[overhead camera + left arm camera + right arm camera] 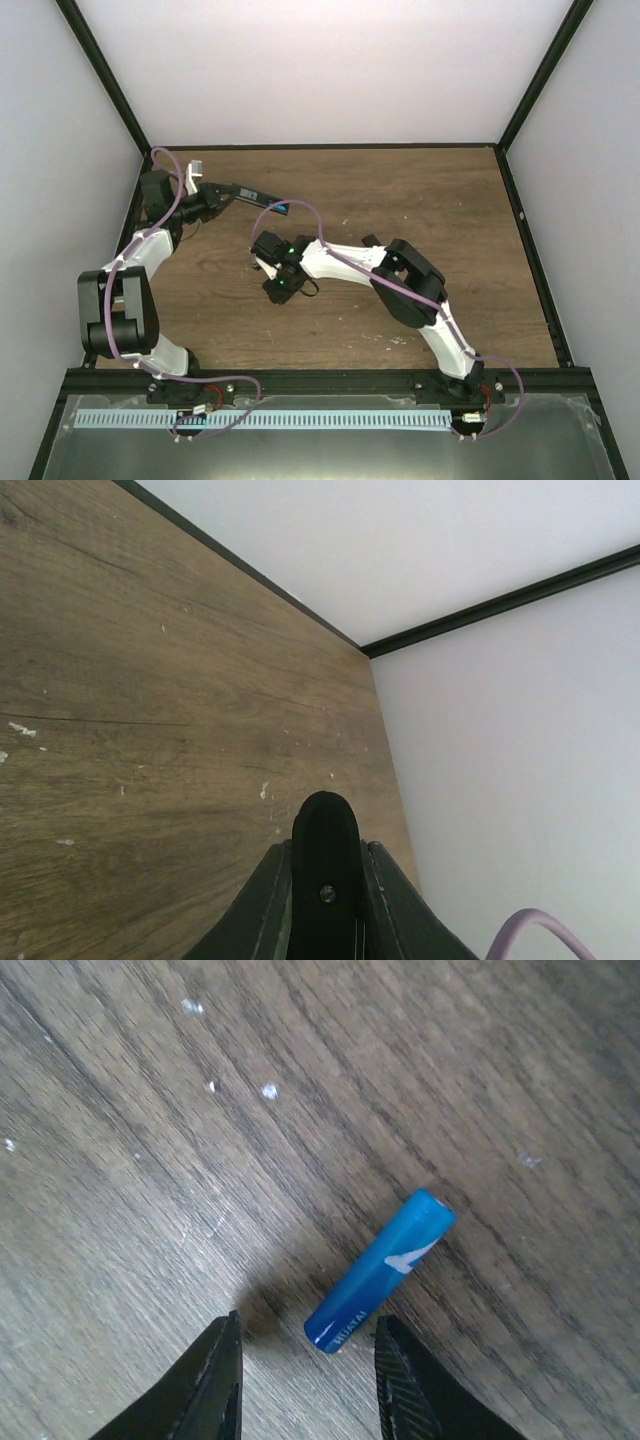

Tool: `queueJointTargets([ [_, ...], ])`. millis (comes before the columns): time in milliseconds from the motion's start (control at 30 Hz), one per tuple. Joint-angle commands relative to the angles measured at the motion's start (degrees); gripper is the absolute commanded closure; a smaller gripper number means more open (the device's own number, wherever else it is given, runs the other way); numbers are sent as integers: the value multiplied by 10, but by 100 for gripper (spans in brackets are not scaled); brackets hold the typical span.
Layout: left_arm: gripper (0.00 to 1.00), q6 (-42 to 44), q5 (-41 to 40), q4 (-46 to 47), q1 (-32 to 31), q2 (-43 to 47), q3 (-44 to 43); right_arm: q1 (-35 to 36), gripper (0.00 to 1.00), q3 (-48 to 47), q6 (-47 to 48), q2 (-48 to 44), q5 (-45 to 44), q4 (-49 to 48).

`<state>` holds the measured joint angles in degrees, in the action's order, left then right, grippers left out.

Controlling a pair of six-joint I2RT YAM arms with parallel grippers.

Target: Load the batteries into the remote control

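Observation:
My left gripper [212, 197] is shut on the black remote control [240, 191] and holds it at the far left, its free end pointing right. In the left wrist view the remote's rounded end [325, 830] sticks out between the shut fingers [272, 885]. One blue battery [279, 208] shows at the remote's free end; I cannot tell whether it sits in the remote. My right gripper [278, 290] is open, low over the table. The other blue battery [380, 1270] lies flat on the wood, its near end between the open fingertips [222, 1350], touching neither.
White walls with black frame posts [105, 75] close the table at the left, back and right. The wall corner [365, 650] is far ahead of the left gripper. Purple cables [330, 240] run along both arms. A metal ledge [330, 440] lies behind the arm bases.

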<state>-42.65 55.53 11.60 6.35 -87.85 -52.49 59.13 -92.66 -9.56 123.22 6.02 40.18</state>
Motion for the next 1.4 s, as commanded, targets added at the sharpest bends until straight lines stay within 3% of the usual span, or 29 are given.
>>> queueJointTargets([
  [0, 100, 16, 0, -3, 3, 22, -8, 6, 71, -25, -2, 18, -36, -1],
  [367, 100, 15, 3, -3, 2, 26, -6, 8, 74, -35, -3, 38, -72, 12],
  [600, 100, 7, 7, 5, 2, 23, -6, 8, 92, -22, 5, 32, -82, 22],
  [700, 100, 1, 13, 13, 3, 23, -6, 5, 99, 4, 4, 12, -85, 13],
  [933, 100, -13, 51, 37, 3, 14, -7, -46, 99, 93, -2, -89, -70, -32],
  [1200, 100, 14, 118, 31, -6, 10, 4, -142, 99, 31, 33, -170, -44, 82],
  [1367, 100, 88, 136, -53, -37, -1, -17, -180, 99, -43, 67, -180, -31, 160],
])
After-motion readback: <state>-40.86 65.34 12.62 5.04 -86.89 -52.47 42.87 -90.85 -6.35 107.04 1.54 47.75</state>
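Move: Just below the right hand's open fingers the last battery lies on the table, its middle about 2 cm ahead, in line sideways and 1 cm down. The remote, held up by the left hand, is some 16 cm ahead of the right hand, 2 cm left and 15 cm higher; the black cover lies about 11 cm ahead and 22 cm right, on the table. From the left hand the battery is roughly 17 cm back, 10 cm right and 20 cm below. The right fingers close and pinch the battery near its closer end after the hand eases about 1 cm forward. The hand then leaves to the right, a few centimetres level at first, then climbing and reaching forward, some 18 cm in all towards the remote, turning about 15 degrees clockwise. Late on, the left hand, still gripping the remote, draws about 3 cm back and right and turns some 10 degrees clockwise. ##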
